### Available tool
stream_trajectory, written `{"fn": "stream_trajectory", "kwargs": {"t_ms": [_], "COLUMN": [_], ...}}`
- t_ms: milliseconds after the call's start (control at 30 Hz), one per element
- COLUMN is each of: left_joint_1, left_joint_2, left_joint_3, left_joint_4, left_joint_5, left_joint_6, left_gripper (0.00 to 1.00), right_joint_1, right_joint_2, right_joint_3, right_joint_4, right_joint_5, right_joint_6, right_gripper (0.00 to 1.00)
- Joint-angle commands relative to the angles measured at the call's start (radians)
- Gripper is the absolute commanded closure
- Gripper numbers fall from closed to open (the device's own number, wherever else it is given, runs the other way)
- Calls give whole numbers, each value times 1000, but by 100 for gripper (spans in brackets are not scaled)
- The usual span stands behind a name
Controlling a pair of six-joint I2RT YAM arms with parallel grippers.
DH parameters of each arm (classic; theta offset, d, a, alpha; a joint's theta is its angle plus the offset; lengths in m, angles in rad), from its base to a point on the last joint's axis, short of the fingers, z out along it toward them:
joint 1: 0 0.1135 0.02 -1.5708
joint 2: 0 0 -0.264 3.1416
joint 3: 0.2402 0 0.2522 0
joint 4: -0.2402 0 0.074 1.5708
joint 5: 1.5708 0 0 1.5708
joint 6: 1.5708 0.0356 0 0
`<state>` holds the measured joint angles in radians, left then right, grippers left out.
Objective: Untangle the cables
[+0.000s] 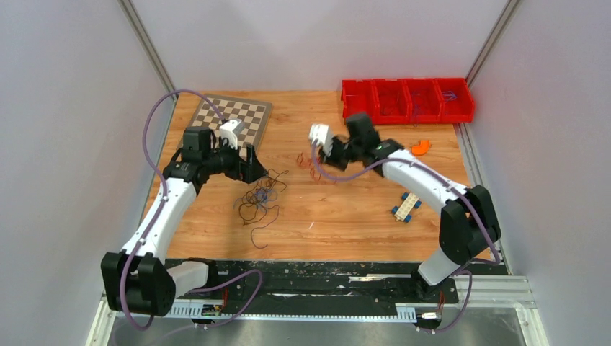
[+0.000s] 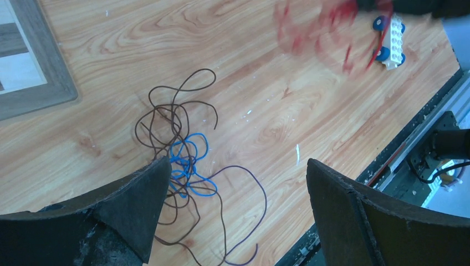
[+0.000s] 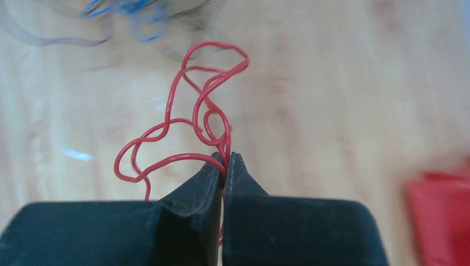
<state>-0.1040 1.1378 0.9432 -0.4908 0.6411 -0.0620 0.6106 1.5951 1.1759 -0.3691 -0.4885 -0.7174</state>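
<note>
A tangle of dark brown, blue and purple cables lies on the wooden table, left of centre. My left gripper hovers over the tangle's far side. It is wide open with nothing between its fingers. A separate red cable loops in a small bundle near the table's middle. My right gripper is shut on a strand of that red cable, and the loops stick out past its tips. The red bundle shows blurred in the left wrist view.
A chessboard lies at the back left. A row of red bins stands at the back right, with an orange piece in front of it. A white toy block with blue wheels sits under the right arm. Walls close in both sides.
</note>
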Motion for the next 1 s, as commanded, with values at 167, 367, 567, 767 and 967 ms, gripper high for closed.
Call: {"fn": "stream_trajectory", "kwargs": {"t_ms": [167,367,567,767,967], "left_joint_1": [6,9,23,50,58], "left_joint_2": [175,280,351,382,395], "left_joint_3": [154,217,274,295,311], "left_joint_4": [119,152,143,130,111], "left_joint_5": [69,74,74,89,87], "left_joint_6": [-42,-75,-88,-109,-97], "left_gripper": [0,0,0,0,0], "right_joint_1": [-420,-561,-573,-575,-583], "right_joint_2": [238,556,748,802,868], "right_joint_3": [583,958,1100,1044,1039], "right_joint_4": [-10,-4,29,157,227], "right_joint_5": [-29,103,309,443,555], "right_joint_6": [232,426,397,413,389], "right_gripper": [100,100,100,100,100]}}
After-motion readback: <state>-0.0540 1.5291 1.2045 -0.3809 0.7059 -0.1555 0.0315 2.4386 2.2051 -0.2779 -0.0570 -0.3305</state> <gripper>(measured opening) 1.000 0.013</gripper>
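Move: The red cable already hangs in the shut right fingers. Its place is the red box's second compartment from the left, about 36 cm ahead of the right hand, 27 cm to its right and 10 cm below. The empty first compartment is 13 cm left of that, the third 13 cm right. The orange piece lies some 18 cm ahead of the hand and 37 cm right. From the left hand the second compartment is about 35 cm ahead and 46 cm right. Keep the red cable pinched and sweep the right gripper quickly forward and right to the second compartment, about 36 cm out and 27 cm across. Arc up some 15 cm on the way, then sink back to the starting height, turning the hand about 65 degrees clockwise. Meanwhile take the open, empty left gripper forward about 9 cm, away from the dark and blue tangle. ##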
